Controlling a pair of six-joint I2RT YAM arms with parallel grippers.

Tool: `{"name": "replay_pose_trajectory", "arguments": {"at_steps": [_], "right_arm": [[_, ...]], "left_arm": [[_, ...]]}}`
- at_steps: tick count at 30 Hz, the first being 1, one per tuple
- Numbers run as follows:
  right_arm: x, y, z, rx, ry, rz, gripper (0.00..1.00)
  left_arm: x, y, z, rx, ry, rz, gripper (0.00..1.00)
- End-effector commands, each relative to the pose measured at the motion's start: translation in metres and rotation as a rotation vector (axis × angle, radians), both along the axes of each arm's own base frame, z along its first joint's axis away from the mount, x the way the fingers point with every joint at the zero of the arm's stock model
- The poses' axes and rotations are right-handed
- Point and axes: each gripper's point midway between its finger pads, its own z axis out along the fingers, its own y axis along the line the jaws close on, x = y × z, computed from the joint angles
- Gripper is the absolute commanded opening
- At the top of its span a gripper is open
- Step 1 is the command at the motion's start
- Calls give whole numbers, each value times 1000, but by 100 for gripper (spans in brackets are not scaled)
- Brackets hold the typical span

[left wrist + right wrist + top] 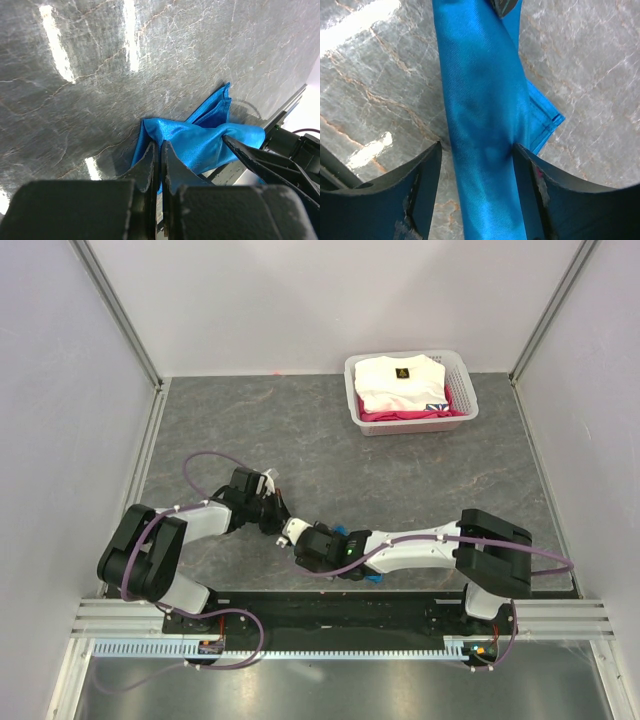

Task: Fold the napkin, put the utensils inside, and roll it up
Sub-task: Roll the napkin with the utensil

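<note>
The bright blue napkin [200, 137] lies on the grey tabletop as a long narrow roll [480, 115], with a loose hemmed corner sticking out beside it. My left gripper [160, 148] is shut, pinching one end of the cloth. My right gripper [476, 146] is open and straddles the roll. Its right finger [530, 175] presses the cloth's side, and its left finger [427, 170] stands a little apart. In the top view both grippers [285, 523] [312, 548] meet near the table's front middle and cover nearly all of the napkin. The utensils are hidden.
A white plastic basket [466, 390] holding folded white and pink clothes [398, 378] stands at the back right. Pale walls with metal frame posts enclose the table. The black base rail [330, 610] runs along the near edge.
</note>
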Motion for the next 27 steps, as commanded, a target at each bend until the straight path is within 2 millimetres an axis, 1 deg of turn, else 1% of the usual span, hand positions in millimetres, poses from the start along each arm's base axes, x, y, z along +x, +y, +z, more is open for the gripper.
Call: {"name": "replay_pose_trajectory", "arguments": {"at_steps": [1, 3, 7, 12, 14, 15, 16, 17, 18, 19, 20, 21, 22, 23, 24, 25, 26, 27], "right_arm": [[10, -4, -7, -38, -8, -7, 65], [12, -7, -11, -45, 6, -10, 63], [15, -6, -9, -53, -11, 10, 63], [9, -10, -24, -49, 94, 26, 60], [7, -14, -30, -50, 134, 25, 54], [1, -13, -34, -44, 178, 41, 51], [-1, -13, -35, -41, 200, 42, 46], [-3, -14, -37, -36, 232, 44, 44], [-11, -12, -40, -27, 287, 60, 42], [-15, -11, -42, -24, 324, 67, 39], [-16, -12, -43, -17, 349, 61, 37], [-23, -11, -47, -12, 395, 69, 35], [-25, -13, -49, -14, 418, 68, 31], [-26, -14, -50, -9, 441, 57, 30], [-29, -14, -50, -1, 463, 61, 28], [-34, -13, -50, 14, 498, 69, 27], [-33, -12, -48, 31, 519, 62, 27], [-34, -11, -45, 50, 535, 64, 26]], "left_arm": [[0, -1, 3, -1, -24, -51, 2], [1, -2, 5, -4, -31, -58, 2], [1, -3, 5, -10, -28, -70, 2], [3, -6, 9, -23, -48, -92, 2], [4, -7, 12, -26, -63, -99, 2], [5, -7, 13, -31, -71, -104, 2], [5, -8, 14, -34, -76, -108, 3], [6, -9, 17, -37, -86, -108, 6], [7, -8, 18, -37, -91, -105, 11], [9, -8, 19, -35, -104, -104, 23], [11, -7, 22, -29, -116, -98, 30], [16, -4, 26, -11, -147, -77, 39], [16, -2, 28, 3, -154, -67, 52], [17, 2, 29, 19, -164, -54, 58], [23, 8, 35, 52, -205, -19, 65], [23, 14, 35, 78, -206, 1, 67], [23, 20, 34, 102, -214, 25, 69], [27, 27, 41, 131, -258, 63, 72]]}}
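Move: The rolled napkin already runs between the right gripper's open fingers; the stretch they will close on lies about 1 cm ahead, 1 cm left and 1 cm below. The roll's left end is some 5 cm ahead and 8 cm left, its loose flap corner about 5 cm ahead and 2 cm right. The left gripper still pinches that left end right at its fingertips; from it, the right hand's stretch is roughly 4 cm back and 7 cm right. Ease the right gripper about 1 cm forward, then shift it about 1 cm left and 1 cm down, tipping the fingers nearer vertical by some 20 degrees while closing them to pinch the napkin roll. Keep the left gripper almost still on the roll's left end until the right is closing, then open it wide to release that end and start lifting it about 2 cm. ##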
